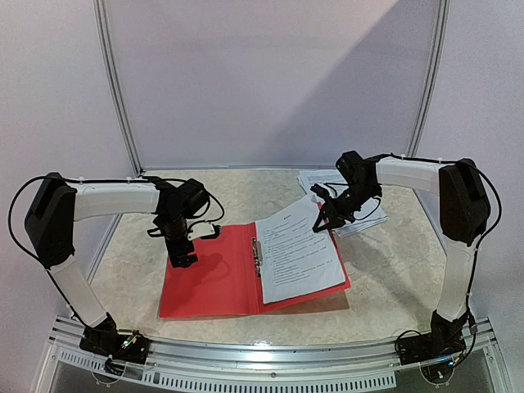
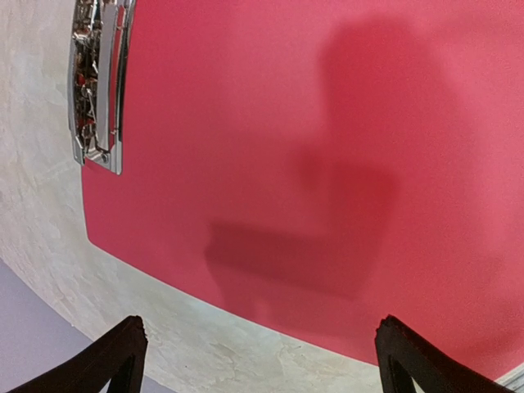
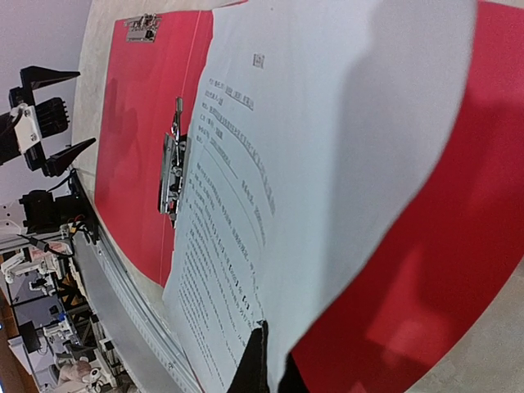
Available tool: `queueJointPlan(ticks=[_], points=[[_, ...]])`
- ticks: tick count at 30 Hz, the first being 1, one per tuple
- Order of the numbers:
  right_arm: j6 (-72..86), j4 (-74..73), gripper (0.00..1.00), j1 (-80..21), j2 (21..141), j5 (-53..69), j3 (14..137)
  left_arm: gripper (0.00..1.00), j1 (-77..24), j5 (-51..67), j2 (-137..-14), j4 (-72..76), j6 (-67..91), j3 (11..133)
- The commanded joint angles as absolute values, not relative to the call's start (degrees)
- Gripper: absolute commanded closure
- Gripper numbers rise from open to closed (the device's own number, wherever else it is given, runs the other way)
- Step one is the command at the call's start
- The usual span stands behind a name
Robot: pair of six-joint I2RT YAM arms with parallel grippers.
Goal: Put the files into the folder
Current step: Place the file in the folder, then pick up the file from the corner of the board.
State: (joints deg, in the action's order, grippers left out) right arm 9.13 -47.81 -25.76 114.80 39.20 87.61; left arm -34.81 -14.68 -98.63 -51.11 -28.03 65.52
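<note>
The red folder [image 1: 213,282] lies open on the table. One of the files [image 1: 295,258], a white printed sheet, rests across its right half, next to the silver clip [image 1: 256,254] at the spine. My right gripper [image 1: 326,219] is shut on that sheet's far right corner; in the right wrist view the sheet [image 3: 327,147] runs between the closed right gripper [image 3: 270,360] and the folder [image 3: 458,246]. My left gripper [image 1: 182,260] hangs open over the folder's left half. In the left wrist view the left gripper [image 2: 262,340] holds nothing above the folder's edge [image 2: 327,164].
More printed sheets [image 1: 315,180] lie stacked at the back right, under the right arm. A second silver clip [image 2: 98,90] sits at the edge of the folder's left cover. A metal rail [image 1: 270,360] runs along the table's near edge. Marbled tabletop [image 2: 205,344] surrounds the folder.
</note>
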Motion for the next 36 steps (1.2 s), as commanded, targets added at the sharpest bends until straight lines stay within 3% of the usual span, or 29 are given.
queueJointPlan(ticks=[1, 9, 11, 18, 23, 30, 36], points=[[9.24, -47.41, 1.00, -26.61, 117.24, 40.22, 89.61, 0.01, -34.54, -14.68, -99.33, -50.14, -27.95, 66.71], [9.29, -47.26, 0.99, -27.18, 118.20, 39.22, 90.20, 0.00, -34.54, -14.67, -99.23, -50.18, -28.04, 66.70], [9.49, -47.70, 0.94, -27.16, 118.13, 39.18, 90.58, 0.01, -34.54, -14.44, -99.28, -50.39, -28.05, 66.84], [10.27, -50.23, 0.47, -27.16, 115.51, 33.37, 91.44, 0.00, -34.54, -14.09, -98.90, -50.67, -28.30, 66.77], [10.64, -52.93, 0.02, -27.12, 111.37, 26.60, 94.30, 0.01, -34.54, -14.14, -98.57, -50.92, -28.86, 67.08], [9.01, -61.28, 0.01, -25.78, 108.38, 8.92, 103.17, 0.01, -34.54, -14.09, -97.58, -52.26, -29.83, 68.54], [7.50, -58.29, 0.01, -15.54, 105.93, 11.34, 101.87, 0.00, -34.54, -13.21, -96.69, -54.95, -30.98, 71.98]])
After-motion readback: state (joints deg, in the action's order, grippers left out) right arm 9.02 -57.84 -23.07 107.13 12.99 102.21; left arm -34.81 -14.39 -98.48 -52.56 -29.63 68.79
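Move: The file is already pinched near its far right corner by the right hand; the folder's right flap, where the file is to lie, has its middle some 9 cm back, 4 cm left and 5 cm below that hand. The folder's middle clip is about 16 cm left and 4 cm back, the loose papers roughly 14 cm ahead and 12 cm right. From the left hand the right flap's middle is some 32 cm right, level ahead, about 3 cm lower. The file's corner is brought about 1 cm down and left onto the folder's right flap, then the right fingers open fully and let go of it. That hand then rises some 10 cm, drawing right and forward about 7 cm each, away from the folder, while its wrist swings some 30 degrees so the fingers point more steeply down. The open left hand holds still above the left flap, starting a slight rise at the end. ##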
